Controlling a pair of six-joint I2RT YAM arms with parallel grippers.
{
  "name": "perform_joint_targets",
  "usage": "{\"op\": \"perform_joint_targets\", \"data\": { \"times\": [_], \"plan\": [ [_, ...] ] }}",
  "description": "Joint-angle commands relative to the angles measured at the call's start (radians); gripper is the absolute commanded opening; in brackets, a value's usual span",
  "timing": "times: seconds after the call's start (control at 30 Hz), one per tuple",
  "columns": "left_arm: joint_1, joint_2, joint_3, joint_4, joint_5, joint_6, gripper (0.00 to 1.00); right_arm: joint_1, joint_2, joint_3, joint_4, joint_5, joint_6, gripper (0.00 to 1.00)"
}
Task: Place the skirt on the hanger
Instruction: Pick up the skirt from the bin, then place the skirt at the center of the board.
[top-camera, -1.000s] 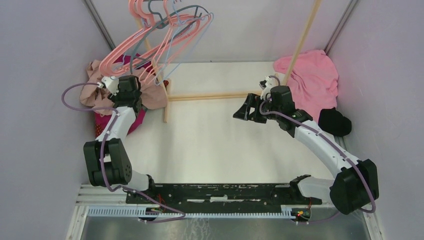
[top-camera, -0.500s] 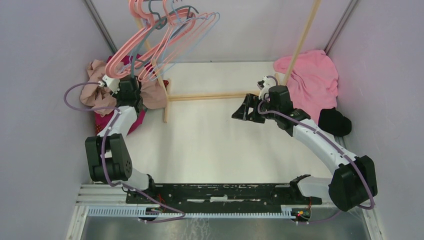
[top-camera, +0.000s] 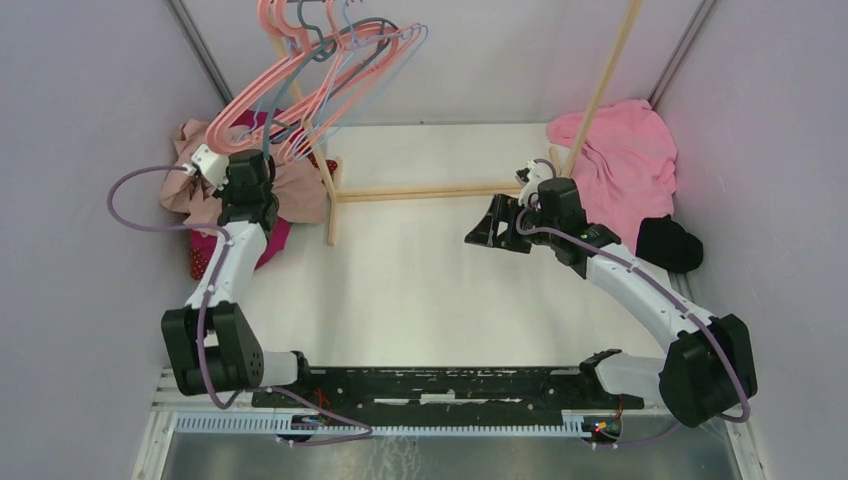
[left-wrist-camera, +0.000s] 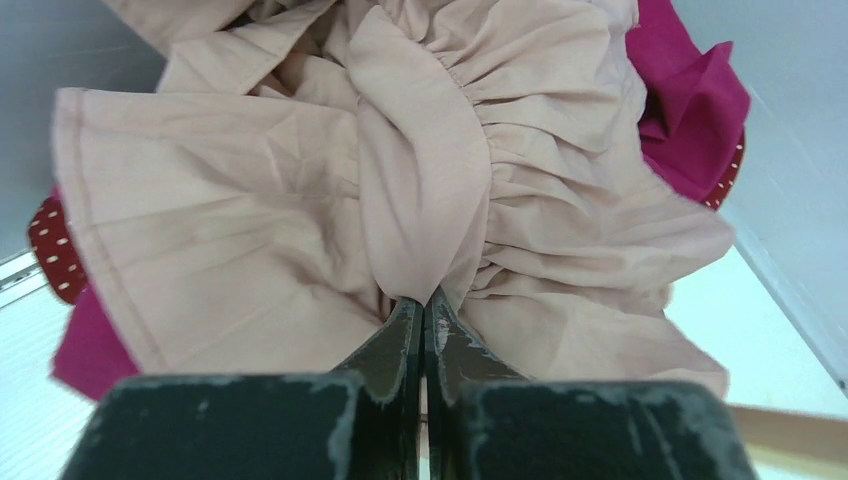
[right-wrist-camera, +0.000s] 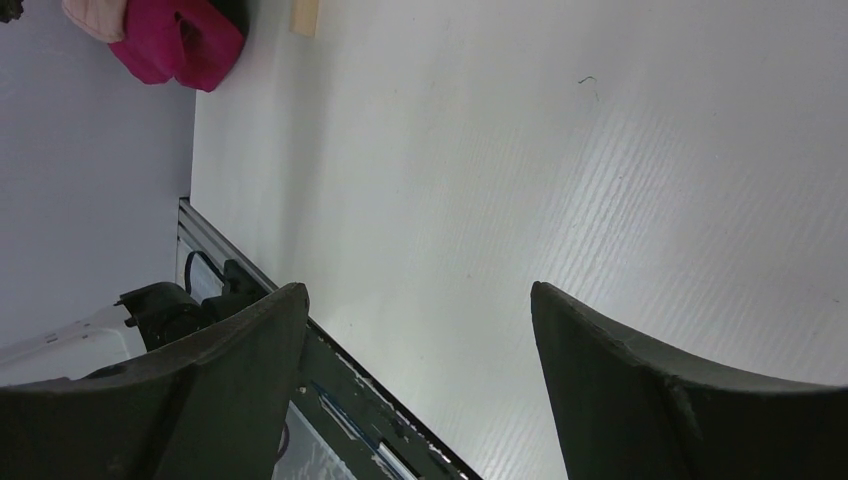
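Note:
The skirt (top-camera: 304, 190) is a crumpled beige, gathered cloth (left-wrist-camera: 300, 200) heaped at the back left, under the rack. My left gripper (top-camera: 252, 168) is down on it, and in the left wrist view it (left-wrist-camera: 424, 303) is shut with a fold of the beige cloth pinched at its tips. Several hangers (top-camera: 322, 68), mostly pink with one grey and one pale blue, hang in a bunch above the heap. My right gripper (top-camera: 492, 222) hovers over the bare white table (right-wrist-camera: 520, 150) mid-right, and it (right-wrist-camera: 420, 290) is open with nothing between its fingers.
A magenta garment (top-camera: 270, 242) with a red dotted edge (left-wrist-camera: 52, 248) lies under the skirt. The wooden rack's base bar (top-camera: 420, 192) and slanted pole (top-camera: 605, 80) cross the back. A pink cloth (top-camera: 625, 160) and a black cloth (top-camera: 668, 243) lie at right. Grey walls close both sides.
My left gripper has shut on a fold of the skirt, and its wrist has shifted slightly left. The hangers have swayed. The right arm has hardly moved.

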Motion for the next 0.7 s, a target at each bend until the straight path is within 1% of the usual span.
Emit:
{"op": "perform_joint_targets", "data": {
  "times": [0.0,0.17,0.3,0.43,0.57,0.67],
  "plan": [
    [0.005,-0.193,-0.068,-0.124,-0.002,-0.027,0.03,0.01,-0.053,-0.005,0.058,-0.014,0.015,0.88],
    [0.003,-0.423,-0.196,-0.221,0.108,-0.032,0.03,0.014,-0.075,-0.003,0.055,-0.015,0.022,0.88],
    [0.002,-0.568,-0.25,-0.307,0.191,-0.028,0.03,0.018,-0.09,0.012,0.041,-0.014,0.022,0.88],
    [0.0,-0.686,-0.257,-0.388,0.303,-0.049,0.03,0.023,-0.109,0.029,0.025,-0.008,0.025,0.88],
    [-0.006,-0.757,-0.242,-0.471,0.467,-0.073,0.03,0.025,-0.123,0.066,-0.025,0.01,0.003,0.88],
    [-0.022,-0.806,-0.217,-0.553,0.543,-0.067,0.03,0.024,-0.127,0.105,-0.073,0.029,-0.022,0.88]
  ]
}}
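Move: The left hand already has the beige skirt shut in its fingers, the skirt's bulk about 6 cm below it on the pile. The middle of the clear table, the likely place to take the skirt, lies some 22 cm back, 40 cm right and 18 cm below; the magenta cloth is about 12 cm ahead, 3 cm right and 12 cm lower, the stand's left foot 4 cm back, 20 cm right and 18 cm down. From the right hand, that table middle is about 11 cm back, 10 cm left and 17 cm below. Keeping its pinch on the skirt, the left hand draws it back off the pile by about 15 cm, rising quickly at first by just 2 cm or so and then staying near that height, while it swings increasingly to the right, some 8 cm in all, towards the clear table, the fingers turning about 20 degrees clockwise. The empty right hand stays open over the table and rises about 3 cm, easing back a little. ##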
